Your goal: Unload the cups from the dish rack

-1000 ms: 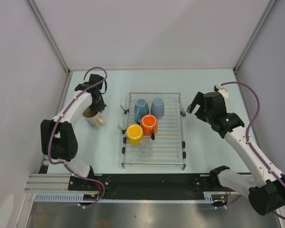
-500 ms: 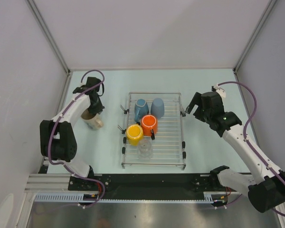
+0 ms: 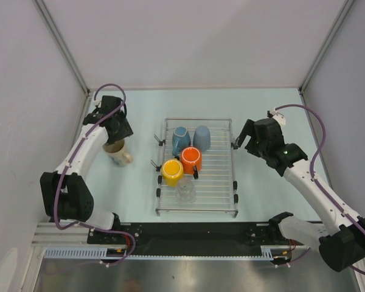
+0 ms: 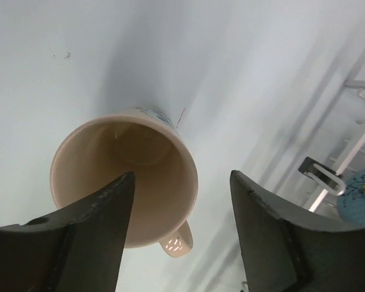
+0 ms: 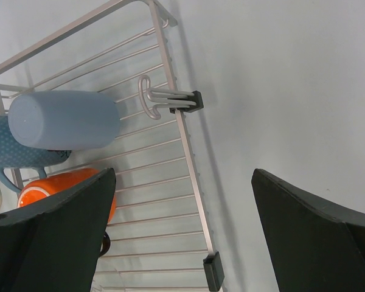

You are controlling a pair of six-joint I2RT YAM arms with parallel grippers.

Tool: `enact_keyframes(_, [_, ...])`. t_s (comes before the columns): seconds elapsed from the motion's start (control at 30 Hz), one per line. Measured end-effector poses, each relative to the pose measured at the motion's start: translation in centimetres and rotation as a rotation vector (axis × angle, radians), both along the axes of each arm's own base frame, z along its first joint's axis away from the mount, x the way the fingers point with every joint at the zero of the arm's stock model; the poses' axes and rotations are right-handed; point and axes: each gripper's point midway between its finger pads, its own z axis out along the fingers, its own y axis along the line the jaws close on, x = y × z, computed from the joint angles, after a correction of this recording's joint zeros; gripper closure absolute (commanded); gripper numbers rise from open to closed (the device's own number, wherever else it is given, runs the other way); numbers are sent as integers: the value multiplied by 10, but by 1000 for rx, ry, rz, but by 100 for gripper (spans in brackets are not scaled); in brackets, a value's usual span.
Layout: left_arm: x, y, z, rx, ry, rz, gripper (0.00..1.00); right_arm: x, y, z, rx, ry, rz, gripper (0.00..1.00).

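The beige cup stands upright on the table left of the dish rack, handle toward the rack. My left gripper hovers just above it, open, with the cup below the left finger and free of the left gripper. On the rack lie two light blue cups, a yellow cup, an orange mug and a clear glass. My right gripper stays open and empty over the rack's right rim, near a blue cup and the orange mug.
White enclosure walls close in the table on the left, back and right. A metal rail with the arm bases runs along the near edge. Small wire hooks with black feet stick out from the rack's sides.
My left gripper has opened and let go of the beige cup, then risen and drawn back a little. The cup now rests on the table. My right arm edged slightly toward the rack.
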Motion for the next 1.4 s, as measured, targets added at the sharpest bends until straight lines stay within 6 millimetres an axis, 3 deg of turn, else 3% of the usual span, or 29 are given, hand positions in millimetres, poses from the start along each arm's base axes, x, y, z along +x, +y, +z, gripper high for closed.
enact_keyframes(0.3, [7,-12,52,-5,-146,-30,25,-6,15,4,-94,-44,46,0])
enact_keyframes(0.43, [4,-40,84,-2,-242,-104,23,-5,23,18,-132,-126,65,0])
enact_keyframes(0.53, [-5,-63,99,5,-291,-166,6,1,30,25,-138,-149,101,0])
enact_keyframes(0.57, [-8,-73,102,5,-307,-190,5,3,32,25,-146,-144,112,0])
enact_keyframes(0.67, [-23,-98,98,-3,-320,-246,4,22,52,24,-173,-122,165,0])
enact_keyframes(0.73, [-36,-108,84,-14,-301,-271,3,31,65,17,-188,-104,203,0])
enact_keyframes(0.9, [-58,-105,59,-20,-263,-269,1,49,86,3,-219,-58,259,0])
enact_keyframes(1.2, [-71,-102,81,-57,-368,-268,1,79,122,8,-187,-85,292,0])
enact_keyframes(1.4, [-72,-103,67,-55,-344,-269,0,83,154,-6,-196,-68,346,0])
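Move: The plain blue cup, next to be taken from the rack, lies about 15 cm left of the right hand, 8 cm ahead and some 13 cm below. The dotted blue mug is 9 cm farther left of it; the orange mug is 5 cm left of it and 9 cm nearer. From the left hand, the blue cup is roughly 31 cm right and 5 cm ahead; the unloaded beige mug is 3 cm left, 2 cm back, some 9 cm below. Carry the open right gripper about 15 cm left and 8 cm forward, rising slightly on the way and settling level again over the blue cup, turning it some 20 degrees counter-clockwise. Meanwhile lift the left gripper up off the beige mug, swing it about 10 cm right towards the rack, then sink a little and draw back, opening fully and tipping the fingers up and clockwise. ##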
